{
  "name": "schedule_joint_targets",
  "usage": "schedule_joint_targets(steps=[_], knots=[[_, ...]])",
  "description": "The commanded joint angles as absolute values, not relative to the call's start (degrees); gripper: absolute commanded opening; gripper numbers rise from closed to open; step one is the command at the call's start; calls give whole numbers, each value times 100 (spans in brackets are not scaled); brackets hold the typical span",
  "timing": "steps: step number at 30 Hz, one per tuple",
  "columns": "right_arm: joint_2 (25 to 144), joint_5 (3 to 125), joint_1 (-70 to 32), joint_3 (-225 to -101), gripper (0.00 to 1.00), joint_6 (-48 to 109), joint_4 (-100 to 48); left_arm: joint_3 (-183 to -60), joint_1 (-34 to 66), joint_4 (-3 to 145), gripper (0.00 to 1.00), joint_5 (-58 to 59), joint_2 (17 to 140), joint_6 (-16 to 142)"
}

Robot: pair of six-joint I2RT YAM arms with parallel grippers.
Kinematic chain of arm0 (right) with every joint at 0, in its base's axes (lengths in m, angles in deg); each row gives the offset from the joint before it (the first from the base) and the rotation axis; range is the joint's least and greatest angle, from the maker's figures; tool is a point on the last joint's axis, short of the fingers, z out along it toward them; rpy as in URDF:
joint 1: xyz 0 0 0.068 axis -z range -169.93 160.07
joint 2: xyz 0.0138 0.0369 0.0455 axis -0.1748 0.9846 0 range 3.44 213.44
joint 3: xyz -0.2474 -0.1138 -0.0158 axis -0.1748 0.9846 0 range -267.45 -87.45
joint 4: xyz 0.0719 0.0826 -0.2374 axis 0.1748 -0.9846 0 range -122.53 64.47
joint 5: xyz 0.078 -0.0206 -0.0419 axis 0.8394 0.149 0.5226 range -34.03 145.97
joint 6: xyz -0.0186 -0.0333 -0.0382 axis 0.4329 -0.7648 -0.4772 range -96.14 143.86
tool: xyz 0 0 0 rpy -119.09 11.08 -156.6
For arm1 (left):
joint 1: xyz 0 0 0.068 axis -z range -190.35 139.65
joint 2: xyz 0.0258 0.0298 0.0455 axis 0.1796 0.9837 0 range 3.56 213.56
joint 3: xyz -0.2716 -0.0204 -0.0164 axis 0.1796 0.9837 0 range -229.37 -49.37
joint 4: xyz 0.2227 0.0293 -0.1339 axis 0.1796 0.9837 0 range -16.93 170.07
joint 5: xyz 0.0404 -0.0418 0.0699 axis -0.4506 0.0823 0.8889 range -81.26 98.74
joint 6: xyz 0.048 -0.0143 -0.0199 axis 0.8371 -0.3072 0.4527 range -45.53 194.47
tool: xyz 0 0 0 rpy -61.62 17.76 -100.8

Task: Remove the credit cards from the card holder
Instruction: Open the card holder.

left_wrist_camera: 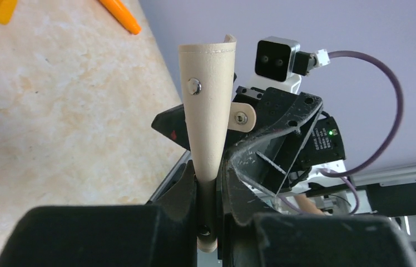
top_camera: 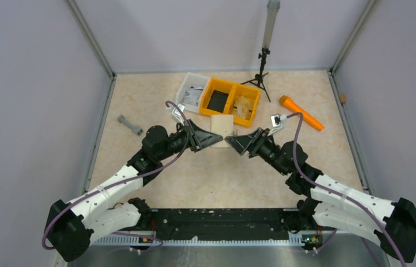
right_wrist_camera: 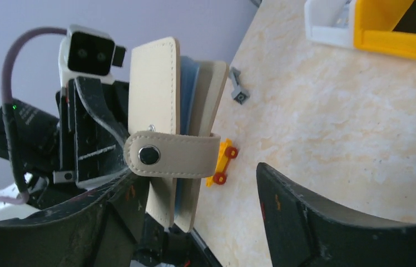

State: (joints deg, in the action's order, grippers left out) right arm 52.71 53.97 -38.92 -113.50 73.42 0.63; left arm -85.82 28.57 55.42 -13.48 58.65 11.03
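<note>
The card holder (top_camera: 222, 123) is a thin beige wallet held above the table's middle. My left gripper (top_camera: 214, 139) is shut on its lower edge; in the left wrist view the card holder (left_wrist_camera: 208, 105) rises from between the left gripper's (left_wrist_camera: 212, 169) jaws. Its snap strap (left_wrist_camera: 243, 117) is fastened across the covers. My right gripper (top_camera: 233, 139) faces it, open. In the right wrist view the card holder (right_wrist_camera: 156, 89) stands edge-on by the left finger (right_wrist_camera: 92, 219) of the right gripper (right_wrist_camera: 197, 186), with the strap (right_wrist_camera: 178, 156) across it. A blue-grey layer (right_wrist_camera: 189, 94) shows between the covers; no separate credit cards can be told apart.
A yellow bin (top_camera: 248, 99) and a white bin (top_camera: 186, 88) stand behind the holder. An orange tool (top_camera: 301, 113) lies at the right and a grey piece (top_camera: 130, 124) at the left. A tripod (top_camera: 261, 69) stands at the back. A small yellow toy (right_wrist_camera: 222, 162) lies on the table.
</note>
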Motion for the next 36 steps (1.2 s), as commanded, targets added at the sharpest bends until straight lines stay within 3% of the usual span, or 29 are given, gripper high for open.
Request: schedule_joint_targets(steps=[1,9,12,16,20,27,36], knots=[[4988,4301,-3889,-11397,63,7891,413,-8500,2839,4390,0,-1664,5883,659],[4506,3807,-3889,-10745,32,8237,913,-8391,2833,4167,0,-1614,5807,556],[4706,4028,-3889,-10897,33,8232,886,-8373,2834,3994,0,-1685,5881,475],[4934,4307,-3891,-11029,48,8224,1068,-8370,2835,3835,0,-1780,5942,418],[4980,4411,-3893,-11030,56,8365,1270,-8365,2838,3811,0,-1794,5914,415],[5009,4650,-3889,-10946,35,8701,1838,-8352,2840,3614,0,-1943,6040,372],[5031,4835,-3890,-11036,34,8790,1939,-8284,2833,3377,0,-1976,6098,323]])
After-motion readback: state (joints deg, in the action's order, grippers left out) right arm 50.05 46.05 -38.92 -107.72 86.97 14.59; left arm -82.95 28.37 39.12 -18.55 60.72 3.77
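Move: The card holder is already in the left fingers, lying flat; its middle is about 2 cm ahead of that hand and 1 cm to its right. From the open right fingers, its loosened strap lies roughly 2 cm ahead, 2 cm left and 2 cm above. The yellow bin lies some 29 cm ahead of the left hand, 3 cm to its right and 26 below; the white bin is about 31 ahead, 11 left and equally low. Draw the right gripper about 4 cm to the right past the holder's strap side while narrowing its fingers, dip slightly, then bring it back 2 cm left and 3 cm up, tilting nearly 20 degrees with the left side rising, so the upper finger ends between strap and covers. Keep the left fingers pinching the holder, raising it about 3 cm with a small roll. ##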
